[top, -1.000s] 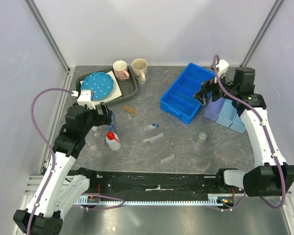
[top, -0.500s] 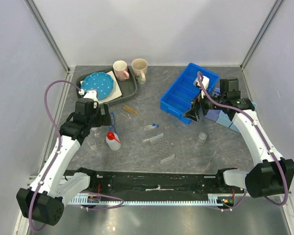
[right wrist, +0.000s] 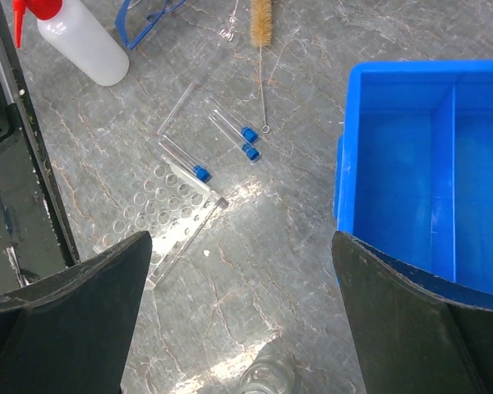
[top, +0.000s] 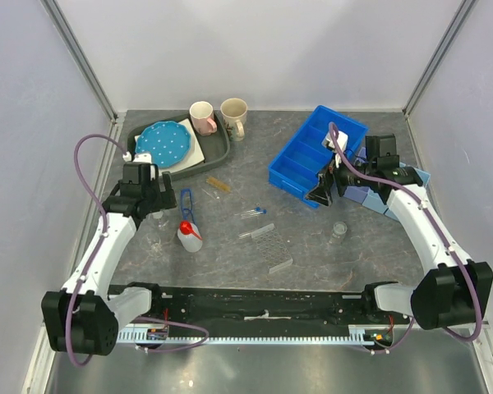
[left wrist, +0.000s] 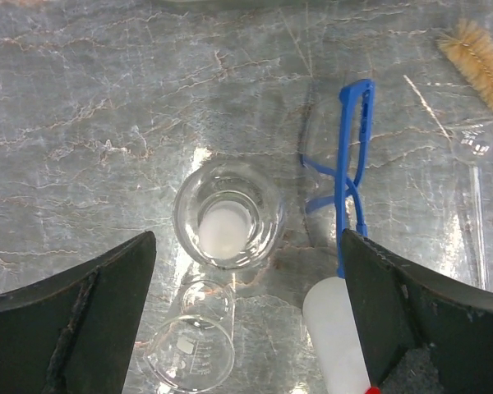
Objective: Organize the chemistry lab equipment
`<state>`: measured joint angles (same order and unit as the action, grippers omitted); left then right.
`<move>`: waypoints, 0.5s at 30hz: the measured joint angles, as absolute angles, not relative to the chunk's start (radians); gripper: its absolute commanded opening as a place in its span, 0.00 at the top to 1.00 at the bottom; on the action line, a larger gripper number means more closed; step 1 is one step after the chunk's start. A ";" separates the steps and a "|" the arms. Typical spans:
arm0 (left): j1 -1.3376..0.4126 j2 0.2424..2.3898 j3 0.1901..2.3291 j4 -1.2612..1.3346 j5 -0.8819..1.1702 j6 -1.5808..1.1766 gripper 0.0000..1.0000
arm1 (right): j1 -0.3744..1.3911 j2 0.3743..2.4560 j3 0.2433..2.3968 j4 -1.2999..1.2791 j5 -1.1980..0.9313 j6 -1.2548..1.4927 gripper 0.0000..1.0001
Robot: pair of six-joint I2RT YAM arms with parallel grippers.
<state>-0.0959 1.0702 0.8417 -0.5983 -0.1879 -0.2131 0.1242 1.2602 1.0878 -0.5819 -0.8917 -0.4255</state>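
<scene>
My left gripper (top: 162,201) hangs open over the table's left side, and in its wrist view the gripper (left wrist: 248,238) has nothing between its jaws. Below it stand an upright clear glass vessel (left wrist: 228,215) and a small clear beaker (left wrist: 193,345). The white red-capped squeeze bottle (left wrist: 337,332) and the blue-framed safety glasses (left wrist: 349,156) lie to their right. My right gripper (top: 320,195) is open above bare table beside the blue bin. Its wrist view shows blue-capped tubes (right wrist: 248,131), the clear rack (right wrist: 160,217), the brush (right wrist: 261,20) and another beaker (right wrist: 267,382).
A blue divided bin (top: 316,156) sits at back right, with small lavender and light blue bins (top: 378,193) beside it. A grey tray (top: 218,144) with a blue dotted plate (top: 163,141) and two mugs (top: 202,116) stand at back left.
My right gripper has moved from over the blue bin's right side down to its front corner. My left wrist has moved down and slightly left. Both grippers stay open.
</scene>
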 measured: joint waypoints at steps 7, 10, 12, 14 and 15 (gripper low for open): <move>-0.010 1.206 0.831 -0.542 -0.094 -0.210 0.00 | 0.147 1.301 1.087 -0.567 -0.912 -0.423 0.01; 0.035 1.275 0.829 -0.540 -0.041 -0.210 0.00 | 0.169 1.317 1.087 -0.567 -0.915 -0.425 0.02; 0.072 1.317 0.829 -0.540 -0.012 -0.210 0.00 | 0.191 1.326 1.087 -0.575 -0.917 -0.439 0.02; 0.092 1.339 0.829 -0.540 0.004 -0.210 0.00 | 0.214 1.333 1.087 -0.586 -0.917 -0.453 0.02; 0.098 1.348 0.829 -0.540 0.009 -0.210 0.00 | 0.223 1.335 1.086 -0.589 -0.917 -0.460 0.02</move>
<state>0.0982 1.3476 0.8288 -0.5396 0.0090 -0.2100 0.2234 1.3354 1.0863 -0.5888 -0.9169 -0.4603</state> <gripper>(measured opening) 0.994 0.982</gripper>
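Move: Below the left hand by some 10 cm, about 2 cm to its left and level fore and aft, stands the glass jar with a white stopper. The small glass sits 7 cm back and 2 cm left, the blue goggles 2 cm ahead and 5 cm right, the wash bottle 6 cm back and 6 cm right. The right hand has the clear tube rack 9 cm back, 11 cm left and some 20 cm below; the blue-capped tubes lie level ahead and 15 cm left, the blue tray's middle 16 cm straight ahead. Sinking about 7 cm onto the white-stoppered jar, the left hand edges a couple of centimetres left to centre over it, tipping its fingers roughly 15 degrees steeper and keeping them wide open. Meanwhile the open right hand drifts 3 cm left and 2 cm down, then also slightly back, towards the rack and capped tubes, turning a little counter-clockwise. ##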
